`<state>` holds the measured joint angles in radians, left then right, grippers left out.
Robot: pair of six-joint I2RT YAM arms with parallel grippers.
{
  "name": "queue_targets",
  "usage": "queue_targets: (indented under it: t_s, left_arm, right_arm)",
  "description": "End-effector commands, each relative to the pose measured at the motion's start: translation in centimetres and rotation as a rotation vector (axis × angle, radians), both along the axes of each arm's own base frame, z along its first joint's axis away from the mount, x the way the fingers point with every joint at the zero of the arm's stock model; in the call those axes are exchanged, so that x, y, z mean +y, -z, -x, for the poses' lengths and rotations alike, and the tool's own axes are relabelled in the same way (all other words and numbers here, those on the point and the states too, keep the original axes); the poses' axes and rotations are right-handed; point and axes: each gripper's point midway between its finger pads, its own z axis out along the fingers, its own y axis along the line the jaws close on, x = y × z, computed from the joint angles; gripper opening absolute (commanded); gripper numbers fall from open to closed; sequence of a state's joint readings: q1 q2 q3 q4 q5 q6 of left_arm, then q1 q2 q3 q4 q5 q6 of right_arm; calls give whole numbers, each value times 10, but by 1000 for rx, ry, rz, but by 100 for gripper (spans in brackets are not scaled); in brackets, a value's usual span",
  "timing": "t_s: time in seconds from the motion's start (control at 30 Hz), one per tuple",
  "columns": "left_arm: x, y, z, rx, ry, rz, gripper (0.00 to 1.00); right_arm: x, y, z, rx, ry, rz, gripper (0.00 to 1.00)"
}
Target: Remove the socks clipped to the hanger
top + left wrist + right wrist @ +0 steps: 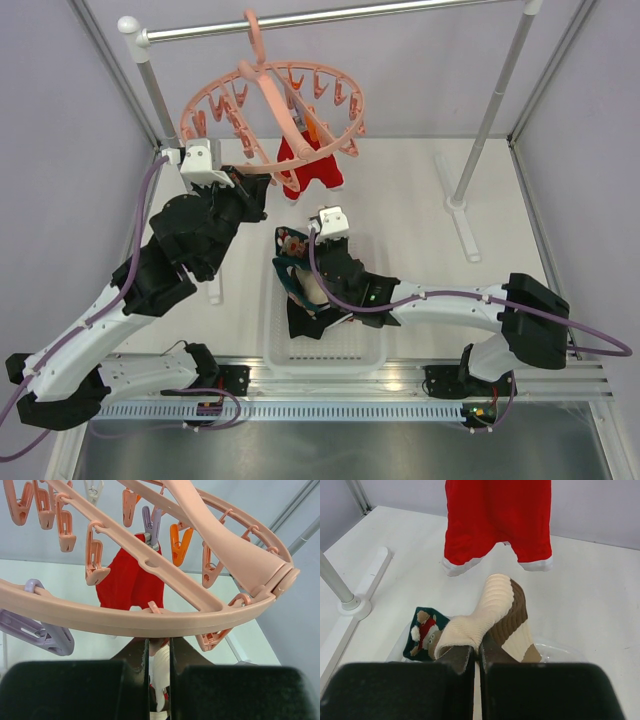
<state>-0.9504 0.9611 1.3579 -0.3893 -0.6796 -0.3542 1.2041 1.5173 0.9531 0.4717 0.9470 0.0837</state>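
The salmon-pink hanger (270,95) hangs by its hook from the rail; its ring fills the left wrist view (150,620). A pair of red shorts (310,168) is still clipped to it and also shows in both wrist views (127,582) (497,520). My left gripper (260,190) is at the ring's near rim, its jaws almost together on a small pink clip (156,644). My right gripper (308,268) is shut on a beige-brown sock (492,607), held just above the basket. A dark teal patterned sock (425,630) lies beside it.
A clear plastic basket (375,345) stands on the table between the arms, with dark socks (310,322) in it. The metal rail (330,18) rests on two posts; their feet (462,215) (350,605) lie on the table. Several empty clips (95,560) dangle from the ring.
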Motion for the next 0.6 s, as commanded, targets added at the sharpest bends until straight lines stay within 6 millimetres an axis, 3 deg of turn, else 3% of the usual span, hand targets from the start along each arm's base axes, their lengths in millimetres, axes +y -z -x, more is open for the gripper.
queue_targets:
  t_s: [0.0, 0.07, 0.27, 0.5, 0.57]
  left_arm:
    - [4, -15, 0, -39, -16, 60, 2]
    - [2, -16, 0, -39, -10, 58, 2]
    - [1, -14, 0, -37, -2, 52, 2]
    - [-2, -11, 0, -31, 8, 41, 2]
    - [-3, -9, 0, -26, 14, 38, 3]
  right_arm:
    - [-10, -10, 1, -2, 7, -73, 1]
    - [-12, -10, 2, 9, -10, -91, 1]
    - [-4, 31, 12, 115, -123, -149, 1]
    - [-13, 125, 38, 320, -160, -167, 1]
    - [-15, 138, 43, 354, -159, -182, 1]
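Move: The right hand already holds the cream-and-brown sock; the sock pile in the white basket lies about 20 cm below it, some 4 cm back and 2 cm to its left. The green sock at the pile's far left edge lies about 4 cm ahead, 7 cm left and 20 cm down. The hanging red sock is about 12 cm ahead, 2 cm left and 8 cm above. From the left hand, the pile lies about 40 cm down, 7 cm right, 2 cm back. The right hand keeps its shut fingers pinched on the cream-and-brown sock and carries it down towards the pile in the basket, easing right and slightly down at first, then sinking fast, about 12 cm in all, while drawing back about 3 cm and ending a little to the right. On the way the fingers tip down some 15 degrees and turn slightly counter-clockwise, while the left hand stays put by the near rim, still clamped on the hanger. ##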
